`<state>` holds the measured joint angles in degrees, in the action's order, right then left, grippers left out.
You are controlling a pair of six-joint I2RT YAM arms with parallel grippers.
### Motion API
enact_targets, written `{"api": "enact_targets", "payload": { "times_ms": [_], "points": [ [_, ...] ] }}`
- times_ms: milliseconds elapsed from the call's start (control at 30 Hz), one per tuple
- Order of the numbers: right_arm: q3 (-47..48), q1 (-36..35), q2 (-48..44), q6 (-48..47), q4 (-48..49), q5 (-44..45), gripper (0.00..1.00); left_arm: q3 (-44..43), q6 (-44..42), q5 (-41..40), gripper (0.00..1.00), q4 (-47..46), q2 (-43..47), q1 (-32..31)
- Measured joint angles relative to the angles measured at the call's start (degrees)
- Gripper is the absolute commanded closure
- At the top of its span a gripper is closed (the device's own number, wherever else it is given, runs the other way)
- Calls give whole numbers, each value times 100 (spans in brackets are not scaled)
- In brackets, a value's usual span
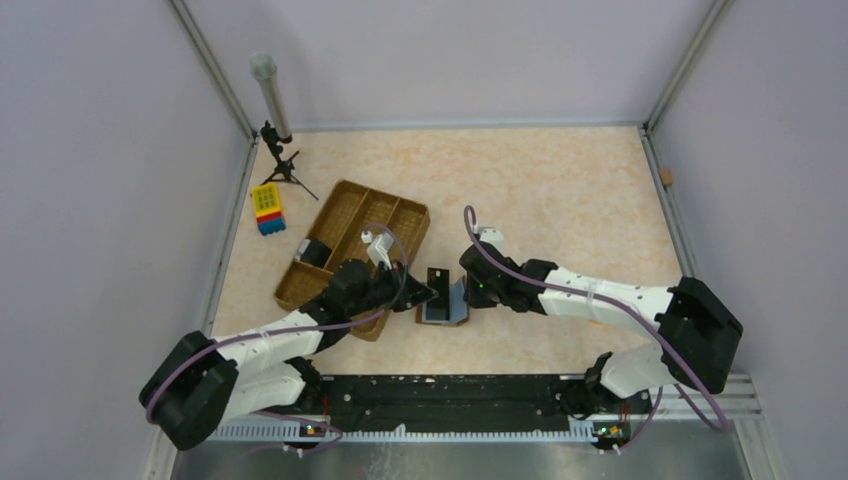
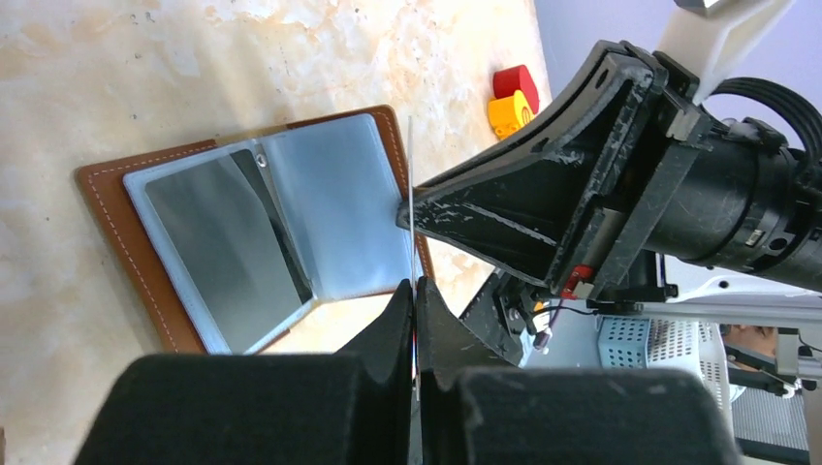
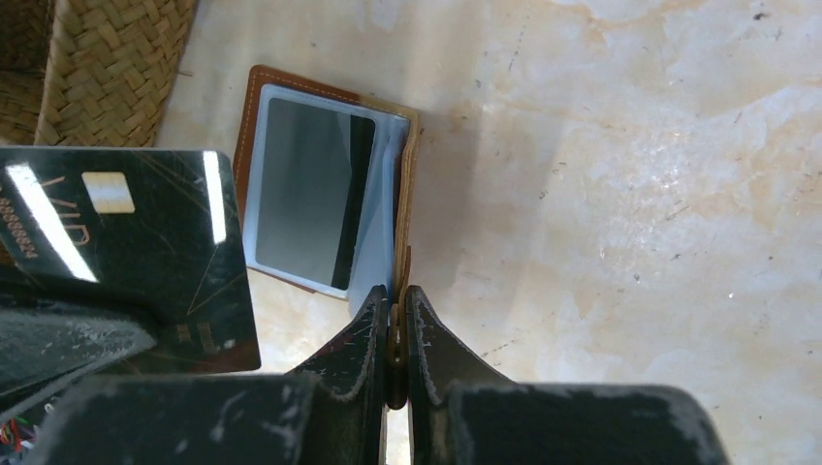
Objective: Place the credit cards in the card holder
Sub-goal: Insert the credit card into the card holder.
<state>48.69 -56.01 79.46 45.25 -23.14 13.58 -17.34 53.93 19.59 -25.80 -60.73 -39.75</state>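
The brown card holder (image 1: pixel 440 314) lies open on the table between the arms. One glossy grey credit card (image 3: pixel 302 192) sits in its clear left pocket (image 2: pixel 218 247). My left gripper (image 2: pixel 415 294) is shut on a second, dark credit card (image 3: pixel 126 254). That card is held roughly flat just above the holder's left half and shows edge-on (image 2: pixel 411 194) in the left wrist view. My right gripper (image 3: pixel 397 315) is shut on the edge of the holder's right cover (image 3: pixel 408 174), holding it raised. In the top view the left gripper (image 1: pixel 425 293) and right gripper (image 1: pixel 468 292) face each other across the holder.
A woven compartment tray (image 1: pixel 355 250) lies just left of the holder, under my left arm. A yellow-and-blue button block (image 1: pixel 268 208) and a small tripod with a tube (image 1: pixel 272 100) stand at the far left. Red and yellow pieces (image 2: pixel 511 97) lie beyond the holder.
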Motion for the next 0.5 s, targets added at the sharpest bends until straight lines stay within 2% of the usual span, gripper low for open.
{"api": "enact_targets", "payload": {
  "times_ms": [233,500],
  "points": [
    [-297,190,-153,44,177,-149,100,96,109,37,100,-824,-953,0],
    [-662,407,-186,105,459,-317,100,160,168,195,100,-1338,-1749,0]
  ]
}}
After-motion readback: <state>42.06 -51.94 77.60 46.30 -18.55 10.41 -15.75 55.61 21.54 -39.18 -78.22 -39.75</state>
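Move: The open card holder lies under the left hand's card: its middle is some 8 cm below the hand, about 1 cm ahead and 1 cm to the right. Its dark-window half sits about 1 cm ahead, 2 cm left and 8 cm down; its blue half about 4 cm right, level ahead and 6 cm down. The woven tray's middle is 19 cm left and 11 cm ahead. From the right hand, the holder's middle lies 5 cm left, level ahead and 3 cm below. Straight down for the most part, about 5 cm and easing off near the end, the left hand lowers its pinched black card towards the open holder, tipping slightly further downward. Meanwhile the right hand, still gripping the raised right cover by its outer edge, draws it about 2 cm to the right and 2 cm down. ##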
